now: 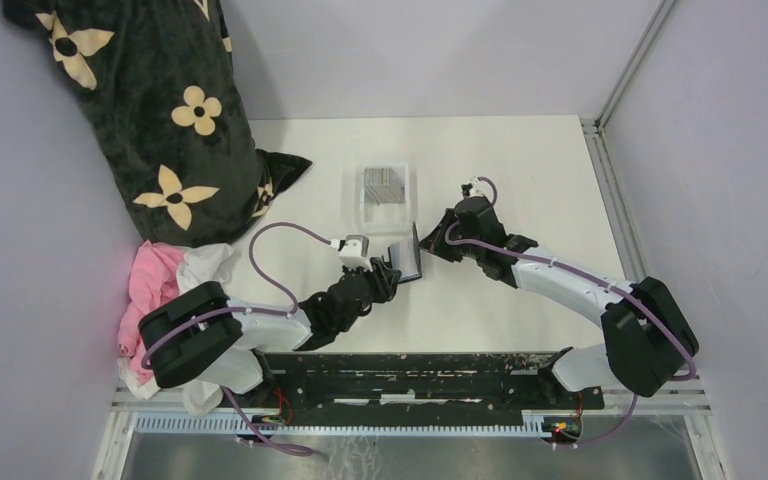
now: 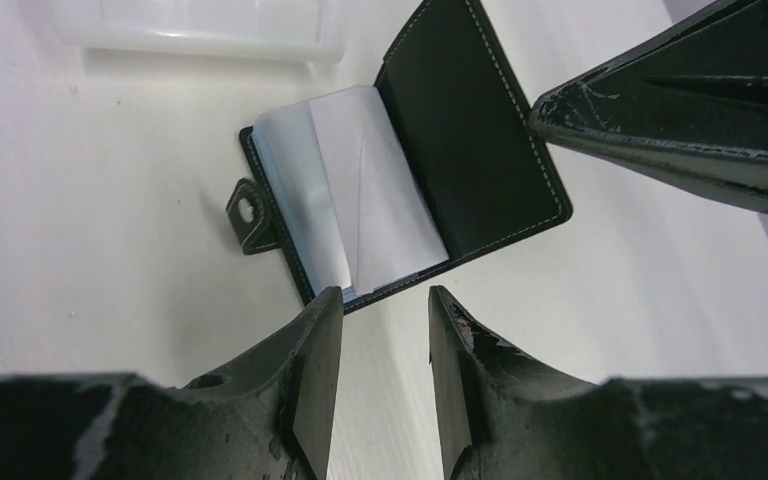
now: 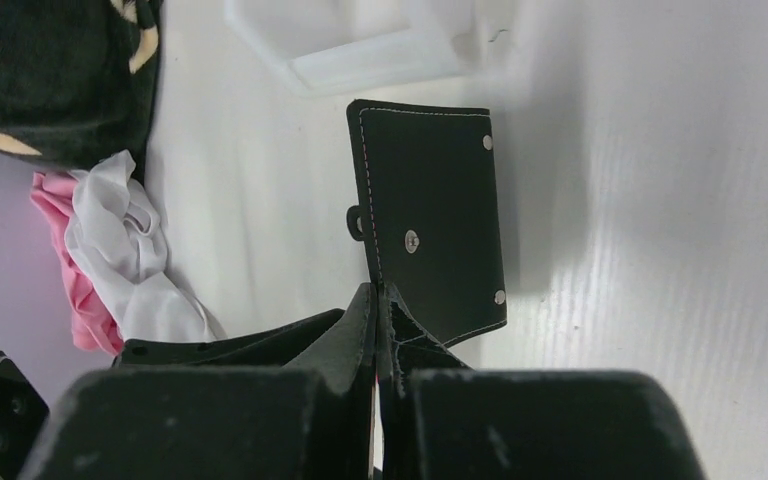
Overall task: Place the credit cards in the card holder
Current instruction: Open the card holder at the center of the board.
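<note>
The black card holder point(image 1: 407, 258) lies open at mid-table, one half flat and its cover raised. Pale grey slots point(image 2: 360, 190) show inside it, beside the snap tab point(image 2: 247, 205). My right gripper point(image 3: 378, 295) is shut on the edge of the raised cover point(image 3: 430, 220). My left gripper point(image 2: 385, 300) stands open just short of the holder's near edge, with nothing between its fingers. Grey credit cards point(image 1: 385, 185) lie in a clear plastic tray beyond the holder.
The clear tray point(image 1: 404, 210) sits just behind the holder. A black flowered cloth point(image 1: 160, 110) fills the far left, with pink and white cloth point(image 1: 175, 270) beside the left arm. A metal rail point(image 1: 615, 200) edges the table on the right.
</note>
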`<action>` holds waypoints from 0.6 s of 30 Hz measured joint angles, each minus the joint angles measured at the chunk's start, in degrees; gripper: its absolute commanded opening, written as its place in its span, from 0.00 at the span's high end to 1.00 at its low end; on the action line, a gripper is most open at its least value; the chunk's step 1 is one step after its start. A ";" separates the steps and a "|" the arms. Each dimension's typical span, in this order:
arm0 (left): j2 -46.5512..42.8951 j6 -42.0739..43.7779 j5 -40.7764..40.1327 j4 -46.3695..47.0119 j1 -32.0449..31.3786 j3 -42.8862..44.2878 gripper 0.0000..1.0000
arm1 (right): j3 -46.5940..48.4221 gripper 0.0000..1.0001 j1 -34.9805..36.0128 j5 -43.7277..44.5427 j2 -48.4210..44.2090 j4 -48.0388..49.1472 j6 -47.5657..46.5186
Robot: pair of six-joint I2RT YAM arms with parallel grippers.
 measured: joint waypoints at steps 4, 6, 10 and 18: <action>4.74 0.02 -0.09 0.04 -0.35 1.75 0.55 | -3.93 0.99 -3.82 -2.71 -0.04 2.73 1.46; 6.91 0.00 -0.31 0.22 -0.37 2.73 0.55 | -5.81 0.99 -5.60 -4.04 -0.04 3.98 2.21; 12.37 0.02 -1.07 1.73 -0.37 4.96 0.55 | -8.13 0.99 -8.74 -6.88 0.00 6.99 3.41; 16.92 0.02 -1.99 2.19 -0.39 8.55 0.53 | -10.75 0.99 -13.77 -9.64 0.74 10.19 3.39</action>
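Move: The card holder's middle lies about 5 cm ahead of my left hand, 3 cm to its right and 7 cm below. From my right hand, which already has the cover's free edge in its shut fingers, it is roughly 3 cm left, 1 cm ahead and 9 cm down. The white card tray sits beyond it: about 19 cm ahead and 1 cm left of my left hand, some 15 cm ahead and 8 cm left of my right. Keeping the cover's edge pinched, my right hand swings it away from the holder's pockets, about 6 cm to the right, 4 cm down and a little forward. Meanwhile my left hand, fingers still half open, sinks some 4 cm and works right and forward to the holder's near left corner; whether it touches there can't be seen. ##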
